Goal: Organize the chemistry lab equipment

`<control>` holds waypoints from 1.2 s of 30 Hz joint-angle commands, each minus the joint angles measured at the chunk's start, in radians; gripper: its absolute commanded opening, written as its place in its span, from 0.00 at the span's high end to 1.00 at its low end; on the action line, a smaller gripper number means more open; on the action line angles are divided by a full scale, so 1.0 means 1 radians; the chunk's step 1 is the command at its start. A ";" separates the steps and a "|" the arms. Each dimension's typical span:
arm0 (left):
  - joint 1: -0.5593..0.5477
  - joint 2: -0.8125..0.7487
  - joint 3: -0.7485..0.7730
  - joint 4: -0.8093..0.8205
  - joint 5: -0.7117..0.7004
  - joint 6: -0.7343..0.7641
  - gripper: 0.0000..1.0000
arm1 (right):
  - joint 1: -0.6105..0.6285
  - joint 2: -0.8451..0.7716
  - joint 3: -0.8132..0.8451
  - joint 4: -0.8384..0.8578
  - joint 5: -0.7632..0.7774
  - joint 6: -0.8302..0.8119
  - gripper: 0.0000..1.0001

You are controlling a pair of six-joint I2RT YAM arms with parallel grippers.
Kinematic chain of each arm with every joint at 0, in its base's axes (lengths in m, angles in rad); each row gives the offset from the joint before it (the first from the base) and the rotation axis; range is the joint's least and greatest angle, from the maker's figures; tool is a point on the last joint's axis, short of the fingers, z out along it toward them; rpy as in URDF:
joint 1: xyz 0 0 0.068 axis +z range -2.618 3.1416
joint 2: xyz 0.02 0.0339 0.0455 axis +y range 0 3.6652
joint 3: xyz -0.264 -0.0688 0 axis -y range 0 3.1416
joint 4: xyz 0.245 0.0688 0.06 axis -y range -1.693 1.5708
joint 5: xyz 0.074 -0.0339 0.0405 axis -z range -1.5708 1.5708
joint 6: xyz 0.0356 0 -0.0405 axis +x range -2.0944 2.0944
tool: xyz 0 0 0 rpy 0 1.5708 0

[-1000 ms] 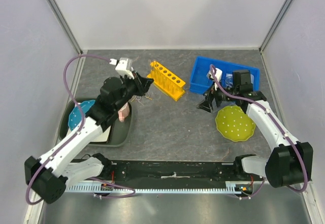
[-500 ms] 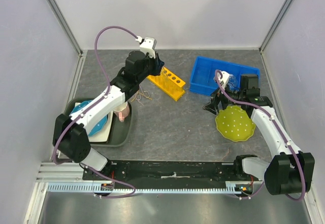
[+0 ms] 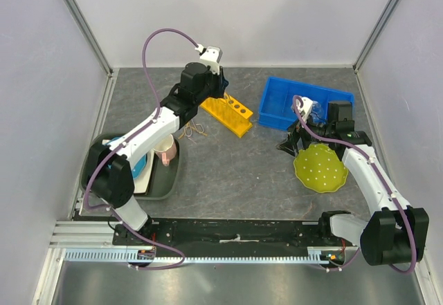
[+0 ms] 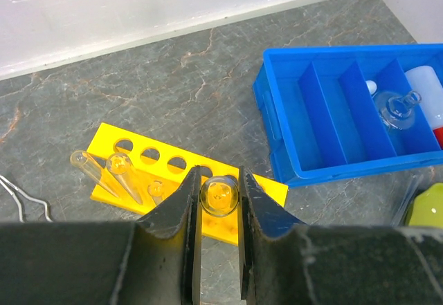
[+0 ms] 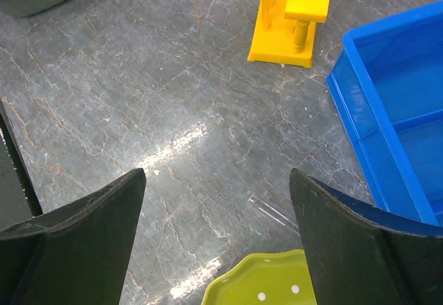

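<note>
My left gripper [image 4: 219, 182] is shut on a thin clear test tube, seen end-on, right above the yellow holed rack [image 4: 135, 182]. Three clear test tubes stand tilted in the rack's left holes. In the top view the left gripper [image 3: 216, 84] hovers over the rack's far end [image 3: 232, 110]. My right gripper [image 5: 216, 180] is open over bare table, with a clear rod [image 5: 273, 211] lying below it by the green plate. The glass flask [image 4: 396, 108] and white squeeze bottle [image 4: 428, 92] lie in the blue bin. Metal tongs [image 3: 194, 131] rest left of the rack.
The blue bin [image 3: 304, 101] with dividers sits at the back right. A green dotted plate [image 3: 320, 168] lies beside the right gripper [image 3: 291, 141]. A grey tray [image 3: 166, 180] at the left holds a mug [image 3: 166, 151] and a blue plate [image 3: 131, 163].
The left arm moved further over the rack, still holding the test tube. The right gripper barely moved and stands slightly wider.
</note>
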 commanded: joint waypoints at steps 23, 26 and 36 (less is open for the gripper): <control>0.001 0.083 0.066 -0.045 0.022 0.072 0.95 | 0.001 0.007 0.006 0.004 -0.022 -0.025 0.08; 0.001 0.094 0.065 -0.050 0.031 0.072 0.94 | -0.001 0.007 0.006 0.004 -0.021 -0.026 0.07; -0.008 0.158 0.085 -0.074 0.045 0.077 0.91 | -0.001 0.015 0.006 0.001 -0.016 -0.028 0.07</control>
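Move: The left hand holds an upright glass tube above the yellow test-tube rack, whose middle lies about 3 cm back, 2 cm to the right and some 20 cm below. The tubes already in the rack stand roughly 3 cm ahead and 4 cm left; the scissor tongs lie about 12 cm left, 4 cm back; the blue bin is some 30 cm right, 2 cm back. From the idle right hand, the rack lies about 13 cm ahead, 22 cm left. Bring the left gripper down about 7 cm towards the near side of the yellow rack, easing off midway and then sinking faster. Tip the fingers about 10 degrees further down on the way, and keep the pinch on the tube unchanged. ##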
